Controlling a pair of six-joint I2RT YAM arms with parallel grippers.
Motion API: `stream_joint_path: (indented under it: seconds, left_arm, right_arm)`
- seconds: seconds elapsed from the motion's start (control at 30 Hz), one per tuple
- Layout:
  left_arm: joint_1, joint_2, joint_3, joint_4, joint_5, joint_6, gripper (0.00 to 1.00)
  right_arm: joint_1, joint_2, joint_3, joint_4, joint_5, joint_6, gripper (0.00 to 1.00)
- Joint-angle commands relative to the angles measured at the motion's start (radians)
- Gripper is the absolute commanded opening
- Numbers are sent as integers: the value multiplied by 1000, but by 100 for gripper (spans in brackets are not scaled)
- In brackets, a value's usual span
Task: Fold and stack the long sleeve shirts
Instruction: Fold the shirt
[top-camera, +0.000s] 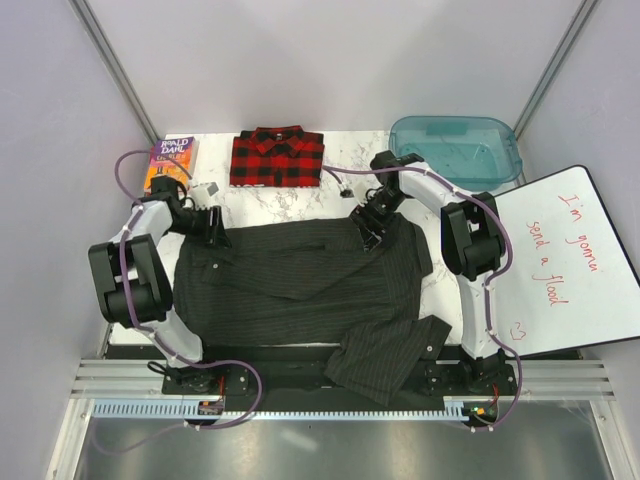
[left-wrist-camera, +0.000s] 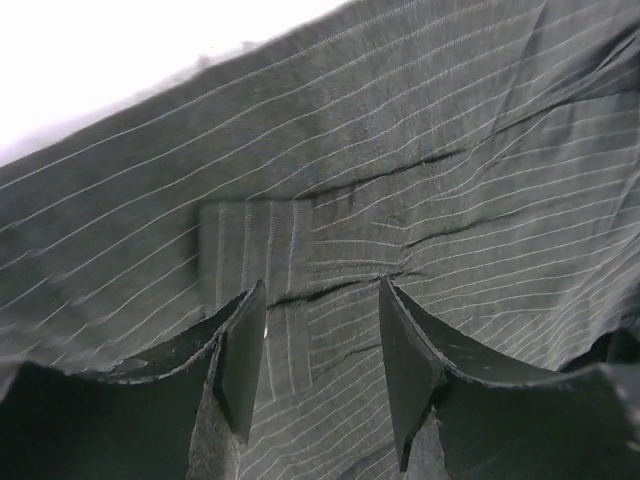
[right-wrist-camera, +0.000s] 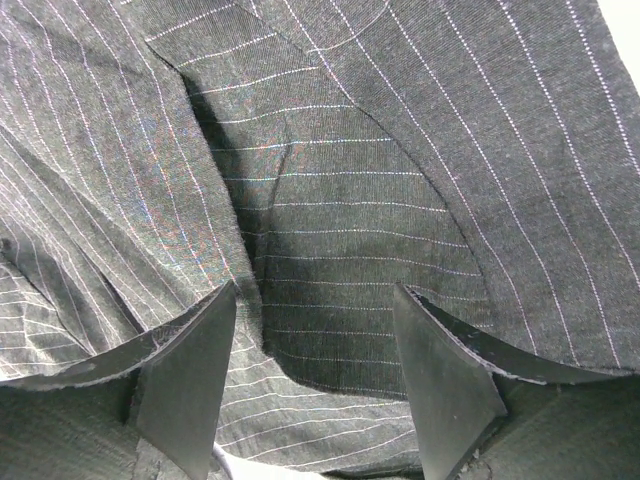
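The dark charcoal pinstriped long sleeve shirt (top-camera: 300, 285) lies spread across the middle of the table, with one sleeve (top-camera: 385, 355) hanging over the near edge. The red-and-black plaid shirt (top-camera: 277, 157) sits folded at the back. My left gripper (top-camera: 213, 228) hovers at the dark shirt's upper left corner. In the left wrist view its jaws (left-wrist-camera: 322, 290) stand open over flat striped cloth (left-wrist-camera: 420, 180), with nothing between them. My right gripper (top-camera: 368, 225) is at the shirt's upper right. It is open (right-wrist-camera: 315, 290) above a fold of the same fabric (right-wrist-camera: 340, 220).
A colourful paperback book (top-camera: 172, 163) lies at the back left corner. A teal plastic bin (top-camera: 455, 148) stands at the back right. A whiteboard (top-camera: 565, 262) with red writing leans off the table's right side. A small dark cable end (top-camera: 345, 185) on my right arm shows beside the plaid shirt.
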Motion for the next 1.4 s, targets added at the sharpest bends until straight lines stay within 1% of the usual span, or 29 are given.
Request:
stream_joint_path:
  seconds: [0.0, 0.1, 0.2, 0.37, 0.5, 0.63, 0.8, 0.83, 0.9, 0.97, 1.0, 1.07, 1.1, 1.13, 1.17, 1.23, 1.27, 1.3, 1.37]
  left_arm:
    - [-34, 46, 64, -27, -90, 60, 55]
    - [-59, 63, 63, -19, -165, 75, 55]
    - [-66, 77, 59, -13, -209, 74, 55]
    - [-65, 91, 59, 22, -220, 60, 56]
    - [-66, 112, 84, 37, -257, 37, 57]
    - [-68, 102, 86, 39, -216, 43, 57]
    - [-74, 138, 96, 39, -213, 33, 57]
    - [-74, 141, 98, 39, -207, 31, 57]
    - [-80, 146, 101, 39, -199, 33, 54]
    - [-89, 149, 98, 39, -196, 36, 52]
    - [-92, 149, 96, 40, -197, 34, 48]
    - [-94, 145, 96, 37, -194, 28, 42]
    - [-94, 140, 96, 37, -194, 26, 34]
    - [-94, 125, 95, 36, -191, 26, 29]
    - [-94, 118, 93, 36, -181, 26, 20]
    - [-94, 95, 90, 21, -170, 22, 13]
    - [-92, 73, 90, 13, -155, 17, 5]
    - [-94, 62, 90, 1, -145, 14, 2]
    - [-94, 21, 90, -39, -101, 16, 2]
  right_arm:
    - [13, 6, 44, -31, -10, -44, 73]
    - [21, 6, 47, -40, -16, -50, 74]
    - [27, 5, 47, -54, -14, -63, 74]
    - [26, 6, 53, -67, -27, -71, 74]
    - [27, 3, 95, -82, -63, -71, 70]
    - [27, -10, 127, -82, -128, -65, 67]
    - [27, 23, 202, -56, -168, -11, 62]
    - [27, 42, 210, -48, -168, 11, 58]
    - [29, 60, 234, -16, -169, 36, 54]
    - [33, 91, 250, 2, -166, 64, 48]
    - [39, 100, 262, 24, -163, 71, 46]
    - [49, 123, 271, 50, -151, 90, 43]
    - [59, 129, 274, 56, -148, 91, 41]
    - [64, 141, 274, 65, -143, 96, 38]
    - [72, 146, 276, 79, -140, 105, 37]
    - [85, 158, 276, 91, -140, 117, 35]
    - [88, 163, 276, 108, -143, 131, 35]
    - [95, 169, 276, 114, -149, 136, 35]
    - [104, 177, 277, 139, -152, 148, 34]
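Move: The dark shirt's cuff end lies just under the left hand, about 1 cm ahead, 1 cm left and 4 cm below; the book stands some 25 cm farther out and 14 cm left of that hand, the red checked shirt about 27 cm ahead and 14 cm right. For the right hand, the dark shirt's far strip lies about 3 cm ahead, 8 cm left and 2 cm below, with the blue tray roughly 27 cm ahead and 23 cm right. The cuff end of the dark shirt is taken by the left hand, which sinks about 4 cm while rolling some 10 degrees, edges slightly forward, then shuts its fingertips on the cloth and just starts to rise. The right hand eases back a little, then lifts about 4 cm, swings forward and about 7 cm left over the shirt towards its far strip and comes down again, fingers closing to half their gap but still open. ##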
